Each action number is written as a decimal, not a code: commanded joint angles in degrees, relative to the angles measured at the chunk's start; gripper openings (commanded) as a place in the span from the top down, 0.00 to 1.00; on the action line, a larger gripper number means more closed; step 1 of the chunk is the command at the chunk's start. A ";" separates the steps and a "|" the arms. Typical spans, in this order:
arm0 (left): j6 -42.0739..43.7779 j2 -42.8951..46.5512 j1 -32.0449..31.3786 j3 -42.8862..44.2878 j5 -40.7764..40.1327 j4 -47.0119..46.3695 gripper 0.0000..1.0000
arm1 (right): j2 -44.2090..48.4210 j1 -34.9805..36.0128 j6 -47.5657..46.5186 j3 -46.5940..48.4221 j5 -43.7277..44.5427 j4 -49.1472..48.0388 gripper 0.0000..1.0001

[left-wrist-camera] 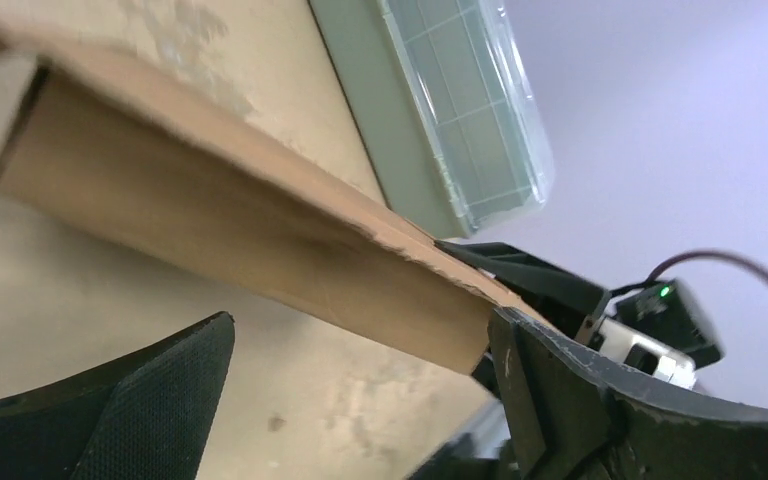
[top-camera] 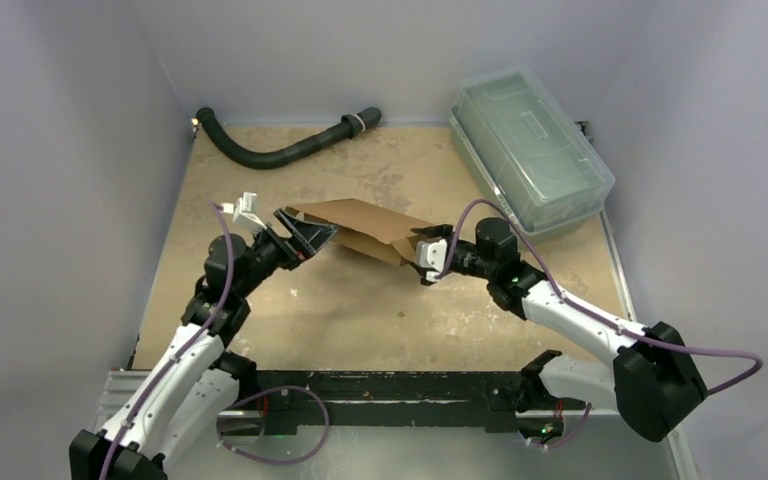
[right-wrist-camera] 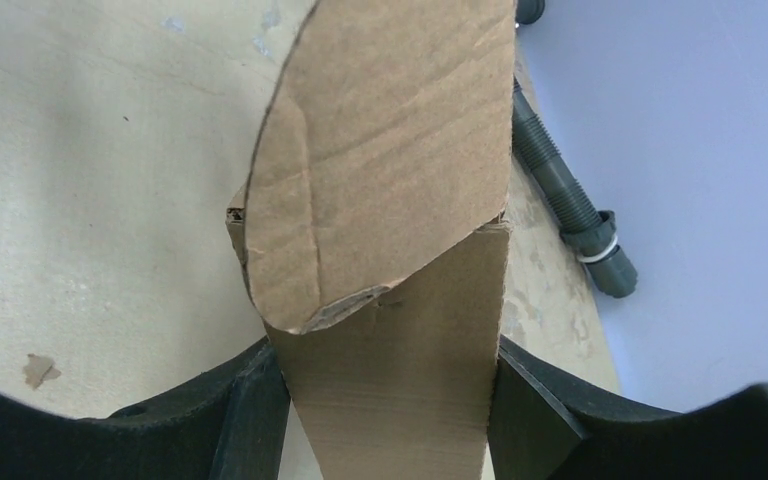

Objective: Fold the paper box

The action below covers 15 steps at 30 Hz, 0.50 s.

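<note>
The paper box (top-camera: 365, 228), a partly folded sheet of brown cardboard, is held tilted above the middle of the table. My right gripper (top-camera: 425, 257) has its right end: in the right wrist view both fingers press the side edges of a cardboard panel (right-wrist-camera: 390, 400), so the gripper (right-wrist-camera: 388, 355) is shut on it. A rounded flap (right-wrist-camera: 390, 150) stands up beyond that panel. My left gripper (top-camera: 305, 238) is at the box's left end with its jaws wide apart. In the left wrist view the cardboard (left-wrist-camera: 210, 210) runs just past the open gripper (left-wrist-camera: 360, 330), its corner close to the right finger (left-wrist-camera: 550, 400).
A clear greenish plastic lidded bin (top-camera: 530, 150) stands at the back right, also seen in the left wrist view (left-wrist-camera: 460, 110). A black corrugated hose (top-camera: 280, 150) lies along the back left edge. The worn tabletop (top-camera: 360, 310) is walled on three sides.
</note>
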<state>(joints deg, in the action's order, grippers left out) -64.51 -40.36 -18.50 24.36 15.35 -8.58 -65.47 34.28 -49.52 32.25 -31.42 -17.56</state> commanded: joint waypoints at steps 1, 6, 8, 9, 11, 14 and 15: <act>29.76 1.91 0.31 10.49 -0.07 18.98 0.02 | -0.55 -1.91 7.87 2.95 -7.64 -0.20 0.45; 34.26 4.63 0.31 9.72 -6.36 19.54 0.04 | -2.64 -6.17 14.99 3.18 -13.72 -1.64 0.45; 33.12 6.92 0.31 8.85 -9.07 18.13 0.06 | -2.94 -7.57 15.55 3.16 -15.21 -1.48 0.45; 32.46 8.00 0.31 8.22 -10.44 17.00 0.07 | -3.05 -7.92 15.71 3.09 -15.59 -1.39 0.45; 32.08 12.25 0.31 6.41 -13.19 14.31 0.07 | -3.63 -8.59 16.56 3.09 -16.44 -1.47 0.45; 32.04 18.07 0.31 3.39 -19.04 11.87 0.07 | -4.75 -9.91 16.80 3.28 -19.62 -0.94 0.45; 32.04 19.49 0.31 2.28 -20.90 11.28 0.07 | -4.89 -10.27 16.29 3.27 -20.48 -0.34 0.45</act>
<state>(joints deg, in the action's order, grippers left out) -34.61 -26.11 -18.46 29.43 3.51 7.35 -69.56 25.06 -35.70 33.54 -44.88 -18.46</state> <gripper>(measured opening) 0.931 0.640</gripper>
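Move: The paper box is held in the air by its right end. Its middle lies about 13 cm left and 5 cm ahead of the right hand at nearly the same height, and some 10 cm right, 7 cm ahead and 5 cm below the empty left hand. The black hose lies roughly 28 cm ahead and 6 cm left of the left hand, on the table. The plastic bin stands about 20 cm ahead and 25 cm right of the right hand. The paper box stays pinched across its right end while the right hand tips its top side forward by nearly 20 degrees, easing about 1.5 cm right and 1 cm down. The left hand, already open and staying wide, backs away to the left by 5 to 6 cm, rising a little, its left side rolling up and its fingertips tipping up, some 30 degrees altogether. ##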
